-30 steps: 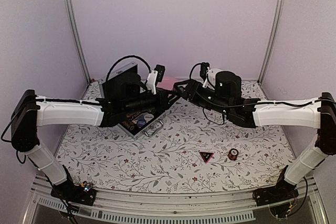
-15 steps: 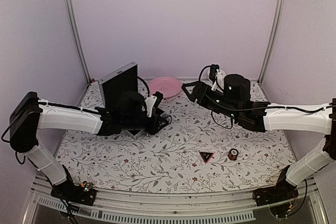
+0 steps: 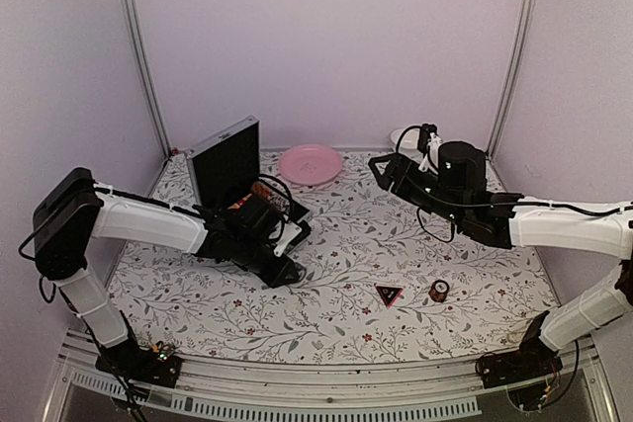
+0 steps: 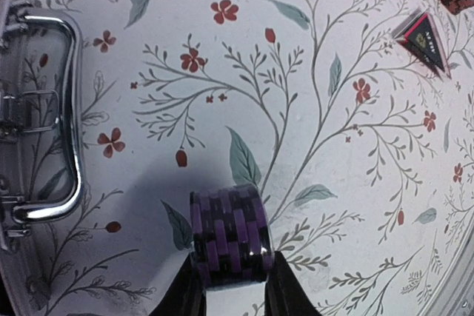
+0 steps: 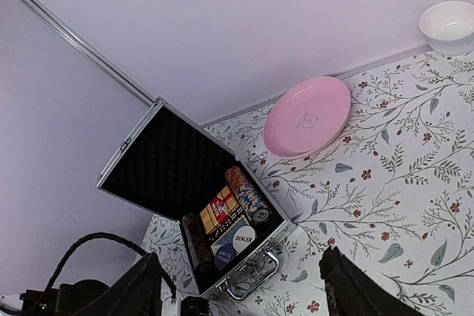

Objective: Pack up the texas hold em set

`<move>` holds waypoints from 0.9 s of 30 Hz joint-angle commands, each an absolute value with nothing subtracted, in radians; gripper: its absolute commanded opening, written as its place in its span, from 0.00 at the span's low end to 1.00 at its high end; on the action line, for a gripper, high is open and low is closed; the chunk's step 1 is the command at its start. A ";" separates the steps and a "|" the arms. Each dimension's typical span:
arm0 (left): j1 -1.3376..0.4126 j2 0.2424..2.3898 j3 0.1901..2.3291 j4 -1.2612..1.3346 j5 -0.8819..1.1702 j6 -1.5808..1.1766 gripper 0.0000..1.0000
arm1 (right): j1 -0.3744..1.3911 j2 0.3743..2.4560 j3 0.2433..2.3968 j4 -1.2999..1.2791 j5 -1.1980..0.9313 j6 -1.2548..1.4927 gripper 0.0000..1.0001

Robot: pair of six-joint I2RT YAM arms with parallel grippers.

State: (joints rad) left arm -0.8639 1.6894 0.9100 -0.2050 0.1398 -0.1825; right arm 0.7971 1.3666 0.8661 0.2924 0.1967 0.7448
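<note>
The silver case (image 5: pixel 222 216) stands open at the back left, its black-lined lid (image 3: pixel 226 159) up. Chip stacks, card decks and a dealer button lie inside. My left gripper (image 4: pixel 231 271) is shut on a purple-and-black chip stack (image 4: pixel 228 231), low over the table just in front of the case handle (image 4: pixel 55 116). In the top view the left gripper (image 3: pixel 285 270) sits in front of the case. A black-and-red triangle (image 3: pixel 388 295) and a short red chip stack (image 3: pixel 439 291) lie on the table towards the front right. My right gripper (image 3: pixel 381 171) hangs open and empty, above and to the right of the case.
A pink plate (image 3: pixel 310 164) rests at the back centre, next to the case. A small white bowl (image 5: pixel 448 26) sits in the back right corner. Walls with metal posts close off the floral table at the back and sides.
My left gripper has come away from the case towards the front with the purple chip stack. The right arm has drawn back to the right, and its jaws have spread wider.
</note>
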 commanded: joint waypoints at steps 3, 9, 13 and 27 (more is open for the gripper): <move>-0.852 1.750 0.968 -0.265 0.159 -0.146 0.00 | 0.792 1.347 0.846 0.278 0.213 0.736 0.74; -0.851 1.772 0.987 -0.266 0.151 -0.150 0.24 | 0.790 1.348 0.841 0.277 0.208 0.741 0.74; -0.852 1.768 0.993 -0.259 0.139 -0.153 0.44 | 0.787 1.350 0.839 0.278 0.204 0.742 0.74; -0.854 1.798 1.045 -0.222 0.127 -0.144 0.53 | 0.782 1.358 0.833 0.278 0.196 0.756 0.74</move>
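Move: The left hand already holds the purple chip stack low over the bare table; its setting-down spot is right beneath, about 3 cm down. The case's handle lies some 9 cm ahead and 2 cm left, and the case's middle about 17 cm ahead and 9 cm left. The triangular all-in marker is roughly 20 cm to the right and 6 cm back. From the right hand that spot is about 20 cm left, 9 cm back and 23 cm below. The left hand eases straight down about 1.5 cm to bring the purple chip stack to the table in front of the case handle, pauses there, then opens its fingers from nearly a quarter to about half of their range, letting go. With the fingers open on either side of the stack, it creeps about 2 cm forward and to its right while rising some 1.5 cm, the wrist hardly turning. ##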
